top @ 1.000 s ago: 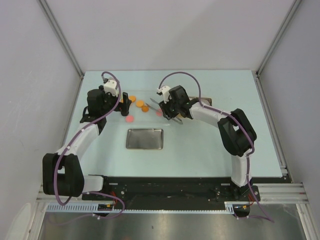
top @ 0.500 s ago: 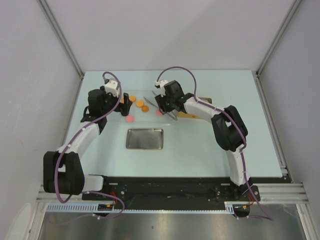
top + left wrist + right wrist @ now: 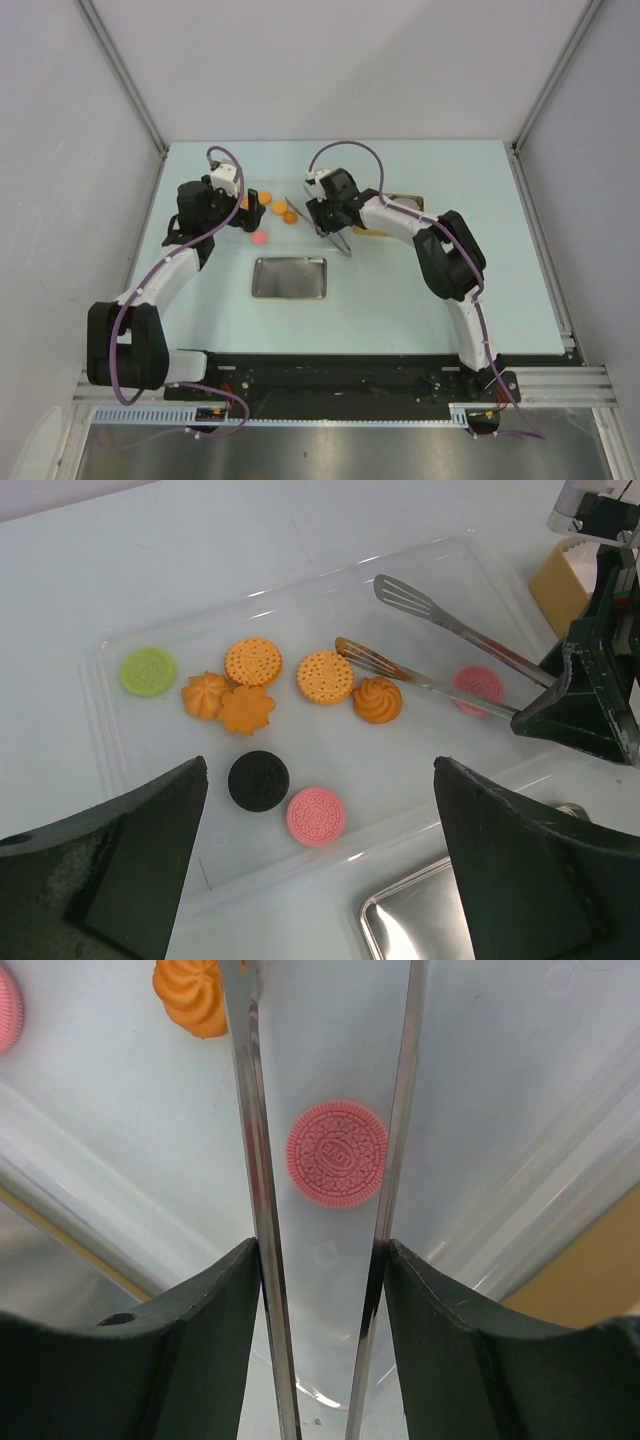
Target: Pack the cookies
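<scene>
Several cookies lie in a clear plastic tray [image 3: 110, 745]: a green one [image 3: 148, 670], orange ones [image 3: 253, 661], a black one [image 3: 258, 780] and a pink one [image 3: 316, 815]. My left gripper [image 3: 320, 770] hangs open above the tray's near edge, holding nothing. My right gripper [image 3: 322, 1245] is shut on metal tongs [image 3: 252, 1110]. The tongs' two arms straddle another pink cookie [image 3: 338, 1152] lying flat on the tray, apart from both arms. From above, the right gripper [image 3: 325, 215] sits at the tray's right end and the left gripper [image 3: 255, 212] at its left.
A shallow metal tray [image 3: 290, 277] lies on the table just in front of the cookie tray. A tan box [image 3: 560, 580] stands to the right, behind the right gripper. An orange swirl cookie [image 3: 192, 1000] lies near the tongs' tips.
My right arm has turned a little over the cookie tray with the tongs, and the tongs' arms have spread a little wider. The left arm has stayed still.
</scene>
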Robot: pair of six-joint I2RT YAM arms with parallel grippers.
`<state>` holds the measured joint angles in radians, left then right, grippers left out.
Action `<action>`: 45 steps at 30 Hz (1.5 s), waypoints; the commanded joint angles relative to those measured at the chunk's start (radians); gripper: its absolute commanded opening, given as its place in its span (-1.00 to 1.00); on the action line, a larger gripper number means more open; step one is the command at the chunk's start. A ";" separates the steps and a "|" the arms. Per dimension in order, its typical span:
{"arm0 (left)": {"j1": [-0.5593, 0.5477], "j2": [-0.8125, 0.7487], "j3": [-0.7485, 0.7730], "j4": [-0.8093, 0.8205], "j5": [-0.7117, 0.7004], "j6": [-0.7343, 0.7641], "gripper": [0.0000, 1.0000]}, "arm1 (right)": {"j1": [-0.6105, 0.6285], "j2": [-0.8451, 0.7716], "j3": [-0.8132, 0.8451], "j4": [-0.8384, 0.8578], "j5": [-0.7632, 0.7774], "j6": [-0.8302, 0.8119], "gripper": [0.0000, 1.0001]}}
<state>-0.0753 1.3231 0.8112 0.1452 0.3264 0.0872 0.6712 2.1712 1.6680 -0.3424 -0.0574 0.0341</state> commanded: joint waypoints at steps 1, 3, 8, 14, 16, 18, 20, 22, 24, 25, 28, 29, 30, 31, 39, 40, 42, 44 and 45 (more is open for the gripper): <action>-0.003 -0.005 -0.012 0.021 0.028 0.009 0.99 | 0.022 -0.001 0.007 0.006 0.019 0.004 0.16; -0.006 -0.005 -0.014 0.013 0.023 0.008 0.99 | 0.028 -0.007 0.012 0.002 0.021 0.001 0.19; -0.023 -0.018 -0.012 -0.001 0.014 0.008 1.00 | 0.037 -0.013 0.048 -0.029 0.013 -0.010 0.36; -0.043 -0.035 -0.009 -0.016 0.010 0.003 0.99 | 0.044 -0.008 0.101 -0.053 -0.031 -0.005 0.43; -0.047 -0.039 -0.010 -0.022 0.010 0.002 1.00 | 0.042 -0.025 0.104 -0.053 -0.057 0.004 0.48; -0.058 -0.044 -0.009 -0.029 0.010 -0.006 1.00 | 0.042 -0.053 0.101 -0.046 -0.062 0.010 0.52; -0.072 -0.050 -0.009 -0.038 0.007 -0.021 1.00 | 0.034 -0.070 0.105 -0.044 -0.036 0.013 0.54; -0.086 -0.051 -0.009 -0.047 -0.006 -0.029 0.99 | 0.018 -0.096 0.108 -0.049 0.031 0.016 0.55; -0.116 -0.051 -0.009 -0.059 -0.024 -0.038 1.00 | 0.004 -0.112 0.111 -0.055 0.091 0.018 0.56; -0.144 -0.053 -0.010 -0.062 -0.055 -0.038 1.00 | -0.007 -0.131 0.113 -0.059 0.140 0.016 0.56; -0.188 -0.050 -0.006 -0.071 -0.102 -0.059 0.98 | -0.047 -0.172 0.105 -0.060 0.201 0.016 0.56; -0.198 -0.047 -0.001 -0.084 -0.108 -0.069 0.99 | -0.065 -0.183 0.095 -0.058 0.215 0.013 0.56; -0.207 -0.041 0.003 -0.090 -0.115 -0.079 1.00 | -0.076 -0.194 0.088 -0.056 0.241 0.010 0.56; -0.227 -0.038 0.019 -0.096 -0.130 -0.107 1.00 | -0.085 -0.204 0.084 -0.050 0.246 0.004 0.56; -0.322 0.161 0.291 -0.396 -0.228 -0.280 0.99 | -0.212 -0.309 0.004 -0.026 0.248 -0.031 0.57; -0.325 0.222 0.351 -0.427 -0.224 -0.315 0.99 | -0.225 -0.313 -0.004 -0.026 0.249 -0.031 0.57; -0.330 0.269 0.394 -0.486 -0.239 -0.336 0.99 | -0.243 -0.326 -0.020 -0.018 0.245 -0.055 0.57; -0.342 0.322 0.437 -0.509 -0.265 -0.360 0.99 | -0.272 -0.338 -0.054 -0.004 0.231 -0.054 0.57; -0.345 0.341 0.448 -0.518 -0.280 -0.369 1.00 | -0.286 -0.349 -0.065 0.006 0.226 -0.053 0.57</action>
<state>-0.4049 1.5993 1.1938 -0.2352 0.1097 -0.1871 0.4183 1.8740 1.6455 -0.3733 0.1726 0.0029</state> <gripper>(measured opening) 0.996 0.784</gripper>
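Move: Closed around by the right hand's fingers, the tongs straddle the right pink cookie, which lies about 4 cm ahead, 3 cm left and 4 cm below that hand. The swirl cookie sits some 8 cm left of the pink one and 2 cm farther out; the cookie box is about 14 cm right of the right hand and 6 cm ahead. For the empty left hand, the tongs' middle lies about 17 cm right, 3 cm ahead, 15 cm down. Opening its fingers wider while easing a couple of centimetres back and left, the right hand lets go of the tongs, then climbs away about 15 cm, swinging right and forward over the cookie box and turning some 20 degrees clockwise. The left hand, still wide open, goes about 12 cm right towards the tongs, drawing back briefly and coming forward again as its fingers tip down. ##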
